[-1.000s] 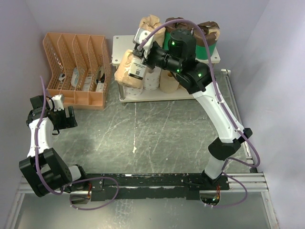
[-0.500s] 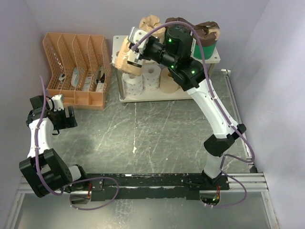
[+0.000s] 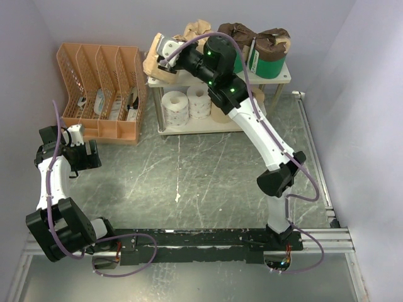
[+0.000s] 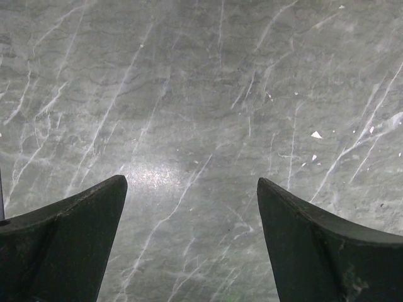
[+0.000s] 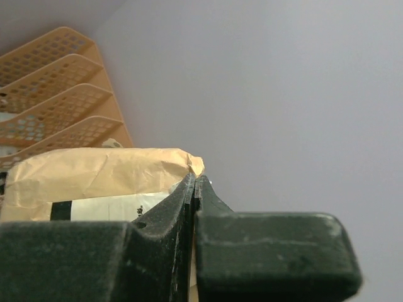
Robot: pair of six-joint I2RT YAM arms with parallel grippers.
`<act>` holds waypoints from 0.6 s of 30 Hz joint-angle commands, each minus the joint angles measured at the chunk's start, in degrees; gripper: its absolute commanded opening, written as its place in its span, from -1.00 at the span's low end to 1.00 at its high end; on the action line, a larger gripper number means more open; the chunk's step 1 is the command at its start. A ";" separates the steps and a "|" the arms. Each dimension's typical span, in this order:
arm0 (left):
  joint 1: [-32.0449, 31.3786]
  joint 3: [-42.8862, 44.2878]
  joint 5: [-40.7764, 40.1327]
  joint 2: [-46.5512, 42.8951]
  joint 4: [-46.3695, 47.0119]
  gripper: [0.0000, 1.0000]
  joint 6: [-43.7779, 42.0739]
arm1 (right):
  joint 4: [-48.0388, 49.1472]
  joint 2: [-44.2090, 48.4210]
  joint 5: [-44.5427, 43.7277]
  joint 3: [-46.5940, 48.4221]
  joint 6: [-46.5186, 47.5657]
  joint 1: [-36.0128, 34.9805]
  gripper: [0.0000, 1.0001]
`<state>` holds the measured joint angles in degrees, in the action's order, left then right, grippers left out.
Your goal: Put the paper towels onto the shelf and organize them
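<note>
My right gripper (image 3: 165, 56) is shut on the twisted end of a tan-paper-wrapped paper towel roll (image 3: 153, 64), held in the air over the left end of the shelf's top board (image 3: 284, 78). In the right wrist view the closed fingertips (image 5: 195, 180) pinch the wrapper of that roll (image 5: 94, 173). On the top board stand another tan-wrapped roll (image 3: 196, 30) and two green-wrapped rolls (image 3: 234, 38) (image 3: 272, 51). The lower tier holds a dotted white roll (image 3: 174, 107), a white roll (image 3: 199, 100) and a bare tan one (image 3: 220, 114). My left gripper (image 3: 88, 157) (image 4: 192, 182) hangs open over bare tabletop, far left.
An orange slotted file organizer (image 3: 101, 88) (image 5: 56, 94) stands just left of the shelf, close to the held roll. Grey walls close in behind and on both sides. A metal rail (image 3: 315, 163) runs along the table's right edge.
My right arm has lifted the wrapped roll up and back-left, from in front of the shelf's left end to above its top board. The left arm has stayed still.
</note>
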<state>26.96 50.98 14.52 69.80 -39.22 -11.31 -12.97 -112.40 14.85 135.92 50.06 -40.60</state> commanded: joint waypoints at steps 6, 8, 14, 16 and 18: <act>0.51 2.28 -1.13 -0.72 0.24 0.92 0.60 | 15.78 -6.09 1.09 1.97 8.36 2.24 -1.00; 0.52 2.32 -1.31 -0.59 0.29 0.91 0.67 | 17.99 -6.70 1.75 0.58 10.89 2.95 -1.00; 0.47 2.37 -1.27 -0.57 0.22 0.92 0.60 | 24.36 -8.68 3.47 -1.72 19.18 4.64 -1.00; 0.49 2.31 -1.33 -0.78 0.29 0.92 0.59 | 26.55 -9.05 4.02 -3.11 22.06 4.96 -1.00; 0.49 2.32 -1.29 -1.17 0.29 0.91 0.59 | 29.51 -8.72 4.30 -5.54 24.47 4.95 -1.00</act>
<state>26.96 51.27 13.69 69.73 -39.22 -11.31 6.48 -121.03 18.00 132.88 66.59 -36.21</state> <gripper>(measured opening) 0.959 0.003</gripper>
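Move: The right hand pinches the upper edge of a brown paper-towel pack above the shelf's front. The pack is bound for the top shelf's left end, about 7 cm ahead, 3 cm left and 18 cm below. From this hand, the standing brown pack is roughly 8 cm ahead and 12 cm right; the green roll is 7 cm ahead and 24 cm right. From the left hand, that shelf end lies some 23 cm ahead, 26 cm right and 24 cm up. Still pinching the paper at the pack's upper edge with shut fingers, the right hand carries the pack forward about 7 cm, in over the top shelf's left end and to the left of the standing brown pack. It sinks slightly, slows towards the end, and the wrist tips the fingers up by some 20 degrees. ##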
